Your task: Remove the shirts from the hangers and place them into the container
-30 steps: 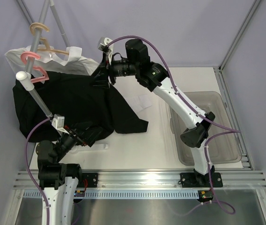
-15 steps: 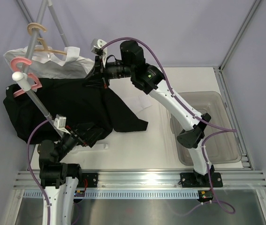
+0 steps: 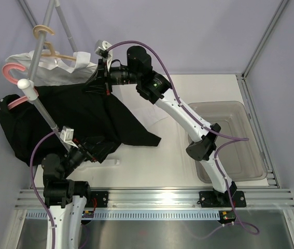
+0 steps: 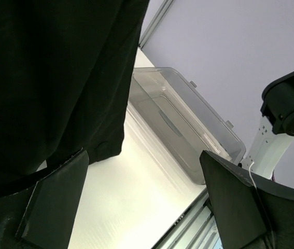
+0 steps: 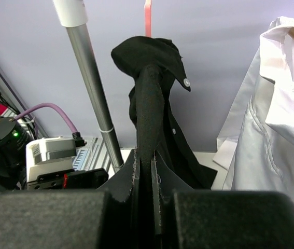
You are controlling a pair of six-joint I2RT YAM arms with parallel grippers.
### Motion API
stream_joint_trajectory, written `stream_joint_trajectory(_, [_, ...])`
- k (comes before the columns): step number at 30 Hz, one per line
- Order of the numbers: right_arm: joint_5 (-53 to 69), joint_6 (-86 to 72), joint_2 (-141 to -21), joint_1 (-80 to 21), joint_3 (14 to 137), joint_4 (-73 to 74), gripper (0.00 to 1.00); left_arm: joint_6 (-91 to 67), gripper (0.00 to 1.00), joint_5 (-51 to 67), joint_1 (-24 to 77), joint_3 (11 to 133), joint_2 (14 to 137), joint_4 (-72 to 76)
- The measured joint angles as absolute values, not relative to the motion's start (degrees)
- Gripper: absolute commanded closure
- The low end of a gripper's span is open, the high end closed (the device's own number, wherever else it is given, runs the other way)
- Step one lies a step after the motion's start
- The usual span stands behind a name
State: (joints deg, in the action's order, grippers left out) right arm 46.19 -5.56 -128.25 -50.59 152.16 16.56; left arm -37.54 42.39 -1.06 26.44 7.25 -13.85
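Observation:
The black shirt [image 3: 69, 116] hangs on the pink hanger [image 3: 10, 70] at the end of the rack pole. My right gripper [image 3: 92, 85] is shut on a fold of its shoulder; in the right wrist view the black shirt [image 5: 152, 93] runs taut from the right gripper [image 5: 152, 155] up toward the pink hanger [image 5: 148, 18]. The white shirt [image 3: 53, 72] hangs behind on the tan hanger [image 3: 57, 54]. My left gripper [image 3: 97, 148] stands open under the black hem, nothing between its fingers [image 4: 53, 202]. The container [image 3: 232, 140] lies at the right.
The grey rack pole [image 3: 43, 111] with its white knob [image 3: 24, 86] slants across the left side, close to my left arm. The end of the white shirt's sleeve [image 3: 158, 112] lies on the table beside the black shirt. The purple cable loops over my right arm.
My right gripper has shut on the black shirt and moved left. The black shirt and pink hanger have swung left along the pole end. The left arm has stayed put.

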Motion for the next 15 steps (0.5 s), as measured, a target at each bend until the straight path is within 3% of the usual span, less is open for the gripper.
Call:
stream_joint_trajectory(8, [44.36, -7.55, -129.71, -50.52, 148.7, 13.54, 1.0, -37.58, 0.1, 43.53, -1.06, 30.92, 7.68, -14.48])
stream_joint_trajectory(9, [43.55, -7.53, -128.9, -50.5, 146.02, 12.93, 1.0, -37.58, 0.12, 43.55, -1.06, 31.9, 7.77, -14.55])
stream_joint_trajectory(13, [39.55, -7.55, -121.27, -50.35, 127.74, 9.98, 1.0, -37.65, 0.34, 43.88, -1.06, 35.31, 10.0, -14.59])
stream_joint_trajectory(15, [37.39, -7.53, -116.31, -50.28, 117.99, 8.25, 1.0, -37.45, 0.34, 44.42, -1.06, 36.71, 12.62, -14.7])
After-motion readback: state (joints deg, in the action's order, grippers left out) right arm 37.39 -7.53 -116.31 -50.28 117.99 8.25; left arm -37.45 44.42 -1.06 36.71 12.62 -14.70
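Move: The right gripper already holds the black shirt by its near shoulder. From it the left gripper lies about 11 cm back, 4 right and 19 below; the pink hanger some 26 cm left, 4 back and 6 higher, the rod's white end cap 23 left, 8 back and 8 higher, the white shirt 12 ahead, 10 left and slightly below. From the left gripper the black shirt's middle is about 8 cm ahead, 11 left and 5 above. Keep the right gripper pinched on the black shirt and bring it down about 10 cm, slowly then faster, towards the left gripper's level, drifting a little forward and tipping its fingertips down some 10 degrees. Meanwhile raise the open left gripper about 5 cm beside the hanging cloth and start closing its fingers, stopping well short of shut. ##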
